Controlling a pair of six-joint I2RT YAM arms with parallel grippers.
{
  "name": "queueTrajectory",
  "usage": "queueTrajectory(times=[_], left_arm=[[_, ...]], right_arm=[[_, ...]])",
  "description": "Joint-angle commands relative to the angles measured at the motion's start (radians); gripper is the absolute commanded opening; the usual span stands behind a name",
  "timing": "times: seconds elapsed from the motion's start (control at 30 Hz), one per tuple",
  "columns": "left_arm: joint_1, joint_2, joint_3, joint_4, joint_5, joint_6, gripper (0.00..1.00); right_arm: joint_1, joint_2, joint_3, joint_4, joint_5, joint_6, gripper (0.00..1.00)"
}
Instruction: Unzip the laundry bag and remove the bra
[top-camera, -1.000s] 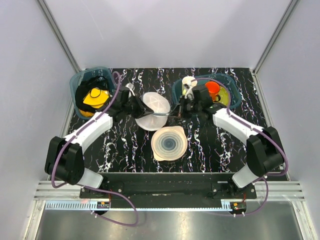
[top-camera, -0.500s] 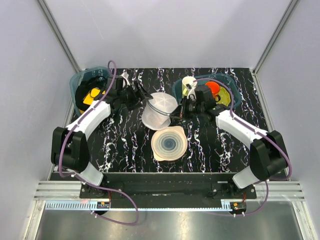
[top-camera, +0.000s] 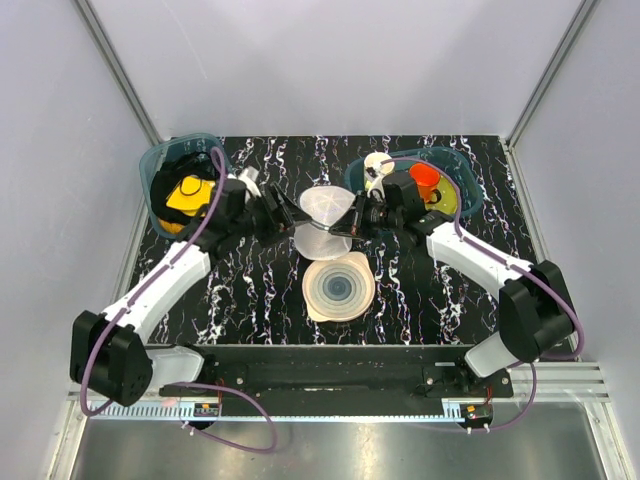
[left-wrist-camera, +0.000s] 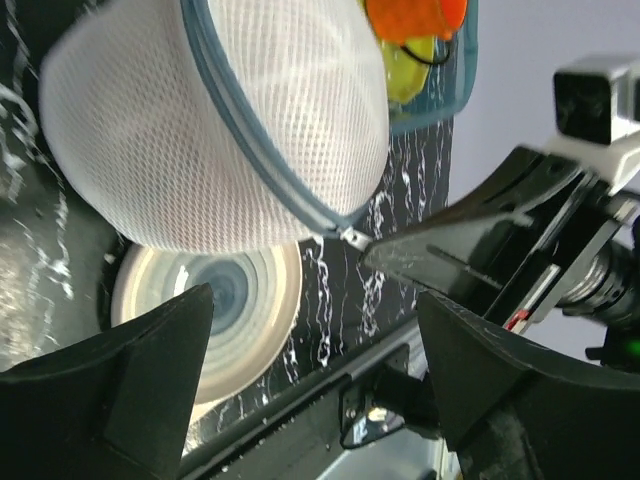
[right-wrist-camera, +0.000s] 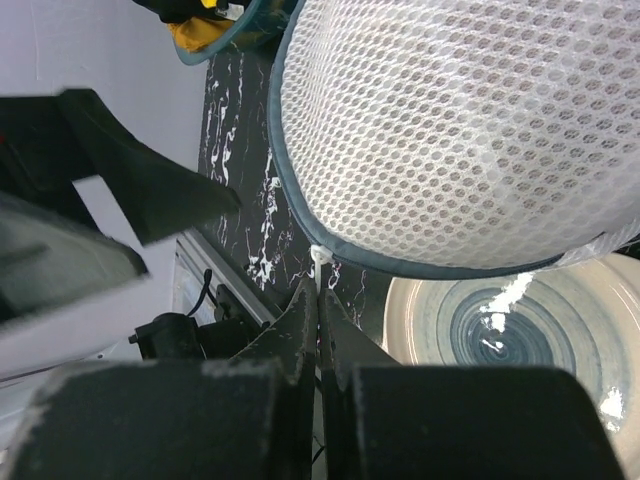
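The laundry bag (top-camera: 322, 212), a white mesh dome with a blue-grey zip round its rim, hangs above the table between both arms. My right gripper (top-camera: 346, 228) is shut on its small white zip pull (right-wrist-camera: 320, 260), just under the bag's rim (right-wrist-camera: 300, 215). My left gripper (top-camera: 298, 216) stands open on the bag's left side, its fingers (left-wrist-camera: 120, 390) wide apart and clear of the mesh (left-wrist-camera: 220, 130). In the left wrist view, the right gripper's finger (left-wrist-camera: 450, 250) meets the zip's end. The bra does not show in any view.
A pale plate with blue-grey rings (top-camera: 338, 287) lies on the black marbled table below the bag. A teal bin (top-camera: 160, 170) at the back left holds yellow and black garments. Another teal bin (top-camera: 462, 180) at the back right holds an orange mug (top-camera: 425, 176).
My left gripper has opened and let go of the bag. The bag has turned up on edge and now hangs from the right gripper's hold on the zip pull.
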Motion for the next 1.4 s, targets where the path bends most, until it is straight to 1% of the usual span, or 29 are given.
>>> queueTrajectory(times=[0.0,0.13,0.2,0.27,0.3,0.33,0.4,0.43,0.47,0.53,0.57,0.6,0.87,1.13,1.37], left_arm=[[-0.041,0.015,-0.077,0.148,-0.027,-0.139,0.86],[-0.081,0.081,-0.056,0.214,-0.062,-0.166,0.86],[-0.083,0.115,-0.036,0.218,-0.061,-0.176,0.84],[-0.084,0.144,-0.027,0.24,-0.068,-0.193,0.76],[-0.087,0.149,-0.022,0.246,-0.094,-0.202,0.72],[-0.09,0.156,-0.019,0.255,-0.099,-0.208,0.62],[-0.092,0.179,-0.001,0.257,-0.107,-0.205,0.52],[-0.09,0.187,0.007,0.242,-0.111,-0.205,0.46],[-0.09,0.193,0.015,0.234,-0.117,-0.201,0.34],[-0.081,0.201,0.03,0.218,-0.124,-0.195,0.16],[-0.077,0.201,0.03,0.215,-0.122,-0.189,0.01],[-0.07,0.195,0.03,0.214,-0.116,-0.187,0.0],[-0.001,0.132,-0.027,0.208,-0.087,-0.158,0.0],[0.045,0.074,-0.045,0.169,-0.067,-0.106,0.0],[0.045,0.093,-0.044,0.197,-0.016,-0.083,0.0]], right_arm=[[0.008,0.02,0.026,0.053,-0.01,0.017,0.0],[0.009,0.017,0.027,0.047,-0.012,0.012,0.0],[0.009,0.017,0.027,0.045,-0.012,0.009,0.0],[0.009,0.007,0.023,0.042,-0.01,0.006,0.0],[0.009,0.005,0.02,0.042,-0.006,0.004,0.0],[0.011,-0.001,0.017,0.04,-0.004,0.004,0.0],[0.011,-0.006,0.013,0.036,0.003,-0.002,0.0],[0.009,-0.007,0.013,0.034,0.005,-0.005,0.0],[0.011,-0.012,0.007,0.03,0.009,-0.012,0.0],[0.009,-0.016,-0.001,0.014,0.037,-0.035,0.0],[0.008,-0.03,-0.018,0.01,0.072,-0.045,0.0],[0.003,-0.038,-0.029,0.007,0.089,-0.054,0.0],[-0.071,-0.093,-0.122,-0.007,0.118,-0.107,0.0],[-0.121,-0.122,-0.125,-0.071,0.174,-0.184,0.0],[-0.12,-0.124,-0.124,-0.084,0.132,-0.201,0.0]])
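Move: The left hand is empty and open. The zipper edge of the laundry bag that it goes for lies about 4 cm to its right, 3 cm ahead and 5 cm below. The zipper pull, still pinched by the right hand, is some 6 cm to the left hand's right and 5 cm below; the striped plate is about 10 cm back, 9 cm right and 14 cm lower. From the right hand, the zipper edge is about 3 cm left and 2 cm ahead, and the blue bin some 19 cm right and 14 cm ahead. Downward about 5 cm, rightward and a little forward, the left hand reaches the bag beside the nearly still right hand and pinches the zipper edge shut between its fingers. Then the hands draw apart: the right, keeping the zipper pull, goes some 5.5 cm right and slightly down, tilting a little, while the left shifts about 3 cm left and slightly up with its hold. ##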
